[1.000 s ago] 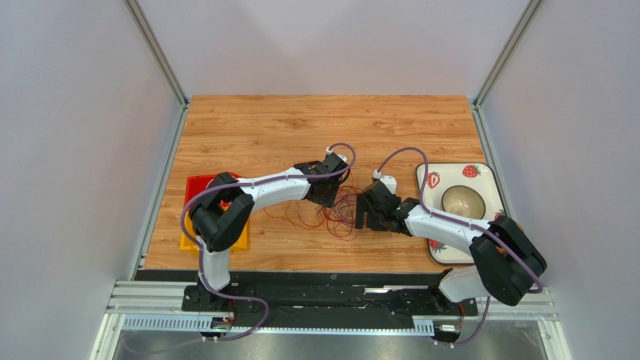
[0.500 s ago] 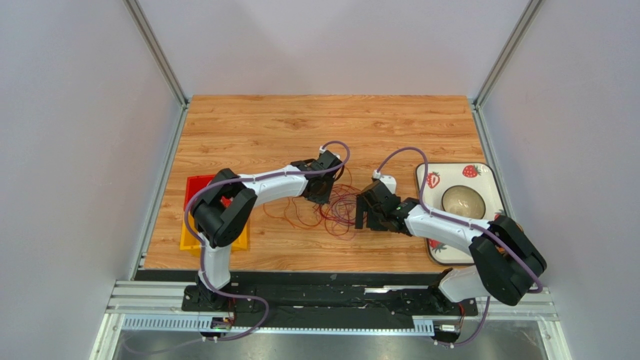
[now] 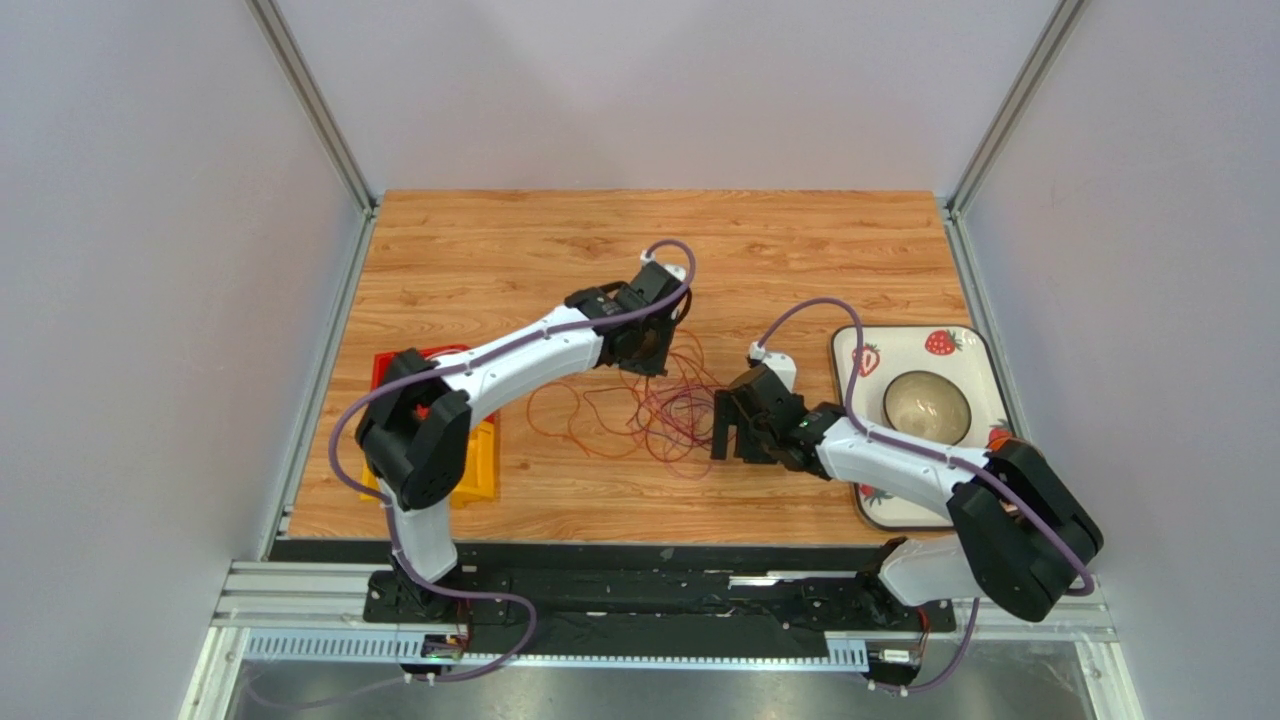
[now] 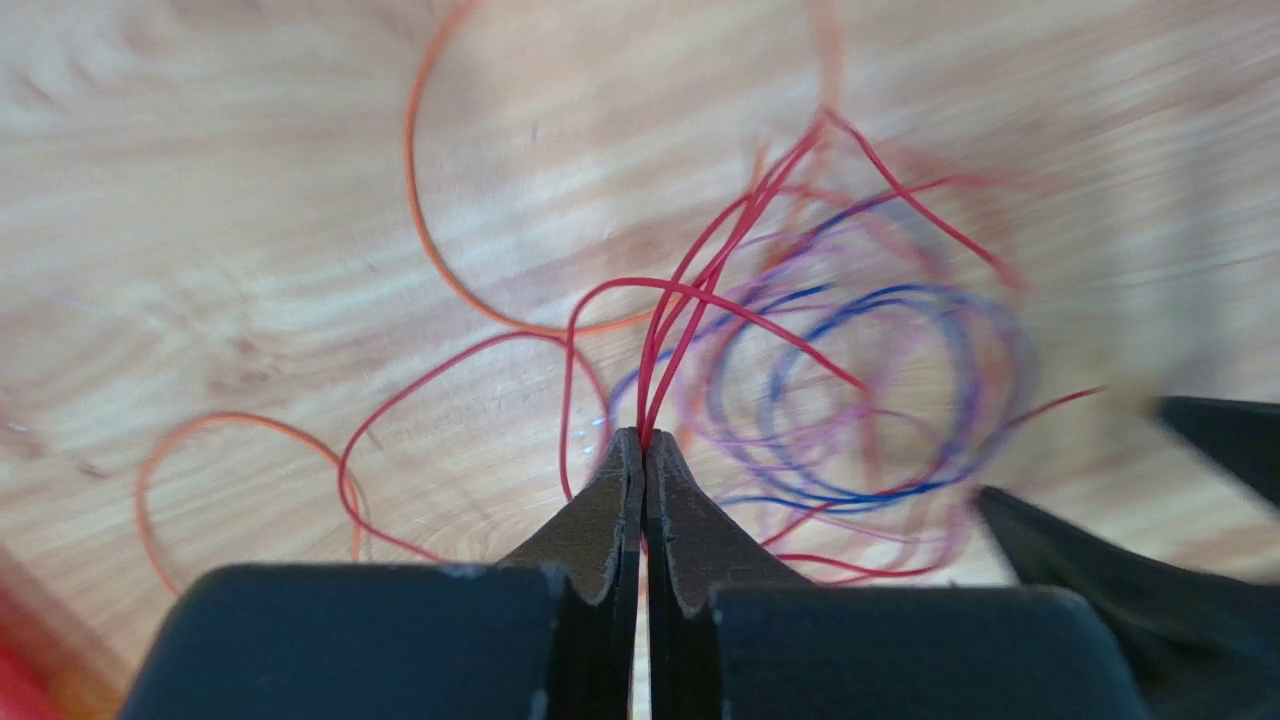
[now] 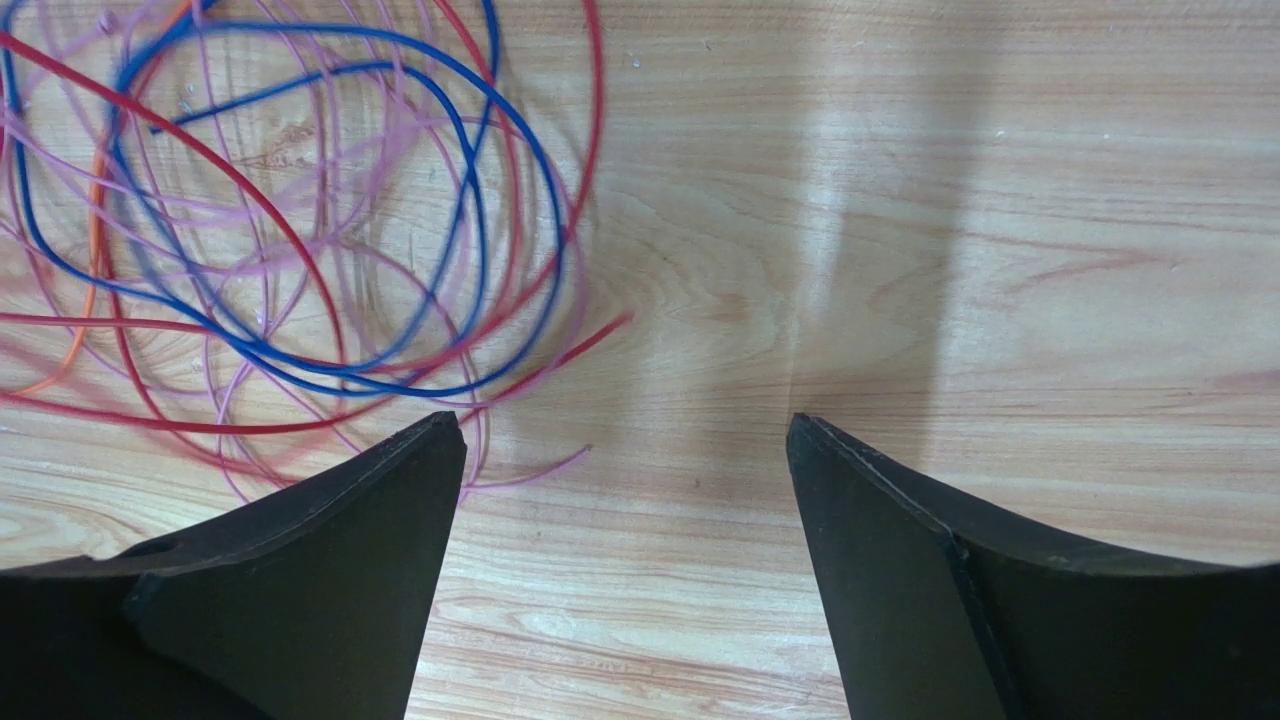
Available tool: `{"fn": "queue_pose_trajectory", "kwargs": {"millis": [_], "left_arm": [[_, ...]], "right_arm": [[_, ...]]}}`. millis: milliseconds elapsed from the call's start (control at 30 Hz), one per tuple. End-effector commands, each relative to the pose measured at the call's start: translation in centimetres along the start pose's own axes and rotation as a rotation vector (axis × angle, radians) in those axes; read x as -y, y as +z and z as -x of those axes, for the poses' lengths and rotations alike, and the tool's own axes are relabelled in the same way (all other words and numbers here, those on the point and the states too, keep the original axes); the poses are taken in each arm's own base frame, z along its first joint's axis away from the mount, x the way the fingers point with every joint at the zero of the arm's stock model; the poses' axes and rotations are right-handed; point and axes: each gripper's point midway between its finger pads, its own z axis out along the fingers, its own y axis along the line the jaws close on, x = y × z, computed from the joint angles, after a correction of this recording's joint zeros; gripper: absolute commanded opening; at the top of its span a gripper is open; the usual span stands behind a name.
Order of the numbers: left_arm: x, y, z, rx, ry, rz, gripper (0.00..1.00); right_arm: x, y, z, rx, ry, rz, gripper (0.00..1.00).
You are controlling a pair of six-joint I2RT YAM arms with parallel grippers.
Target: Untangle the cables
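Observation:
The cables (image 3: 669,408) lie as a loose tangle of thin red, orange, blue and pale pink wires on the wooden table between the two arms. My left gripper (image 3: 649,354) is at the far edge of the tangle. In the left wrist view it (image 4: 643,437) is shut on a few red cables (image 4: 706,293) that rise from its tips, with blue and pink loops (image 4: 887,323) to the right and an orange loop (image 4: 436,263) to the left. My right gripper (image 5: 619,425) stands open over bare wood, just right of the cables (image 5: 301,225), with nothing between its fingers.
A red and yellow tray (image 3: 481,458) sits under the left arm at the table's left edge. On the right, a strawberry-patterned plate (image 3: 962,348) holds a pale bowl (image 3: 924,402). Grey walls enclose the table on three sides.
My left gripper has shut on red cables and moved toward the far side of the table, drawing strands out of the tangle. The right gripper has stayed open, barely shifting.

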Motion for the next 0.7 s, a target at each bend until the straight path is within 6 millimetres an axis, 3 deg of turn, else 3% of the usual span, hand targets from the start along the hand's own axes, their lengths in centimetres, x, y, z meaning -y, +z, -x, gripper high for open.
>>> {"fn": "queue_pose_trajectory", "kwargs": {"millis": [0, 200, 233, 300, 400, 533, 600, 667], "left_arm": [[1.0, -8.4, 5.7, 0.168, -0.013, -0.084, 0.0], [2.3, -16.6, 9.4, 0.314, 0.0, -0.212, 0.0], [2.6, -19.3, 10.8, 0.375, 0.004, -0.25, 0.0], [3.3, -22.5, 11.9, 0.436, 0.039, -0.318, 0.0], [3.5, -30.4, 14.9, 0.613, 0.042, -0.403, 0.0], [2.4, -38.8, 16.2, 0.819, 0.036, -0.468, 0.0], [2.3, -41.6, 16.6, 0.912, 0.062, -0.504, 0.0], [2.0, -45.7, 16.7, 1.049, 0.088, -0.557, 0.0]], "right_arm": [[-0.2, -0.2, 0.5, 0.034, 0.016, 0.019, 0.87], [-0.1, -0.8, 0.8, 0.072, 0.031, 0.04, 0.87], [-0.1, -1.0, 1.0, 0.081, 0.035, 0.048, 0.87], [0.0, -1.1, 0.9, 0.084, 0.038, 0.049, 0.87], [0.0, -1.2, 0.9, 0.089, 0.04, 0.052, 0.87], [0.1, -1.2, 1.0, 0.093, 0.044, 0.049, 0.87], [0.0, -1.4, 1.1, 0.103, 0.049, 0.056, 0.87], [0.2, -1.4, 1.0, 0.105, 0.049, 0.056, 0.87]]}}
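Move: The left hand already grips a few red strands, about 9 cm up. The tangle they come from, with its blue-pink loop, lies some 8 cm below, 4 cm back and 3 cm to its right. From the left hand, the loose orange loop is about 12 cm left and 4 cm back, and the red box some 27 cm left and 2 cm back. From the open right hand, the tangle lies about 8 cm left and 4 cm ahead. Straight up and fast, the left arm lifts some 40 cm away from the tangle, drawing back about 5 cm and slightly left towards the end. The wrist tips up by about 50 degrees, so the shut fingers go from pointing steeply down to nearly level, ahead and to the right. They keep their pinch on the red strands. ##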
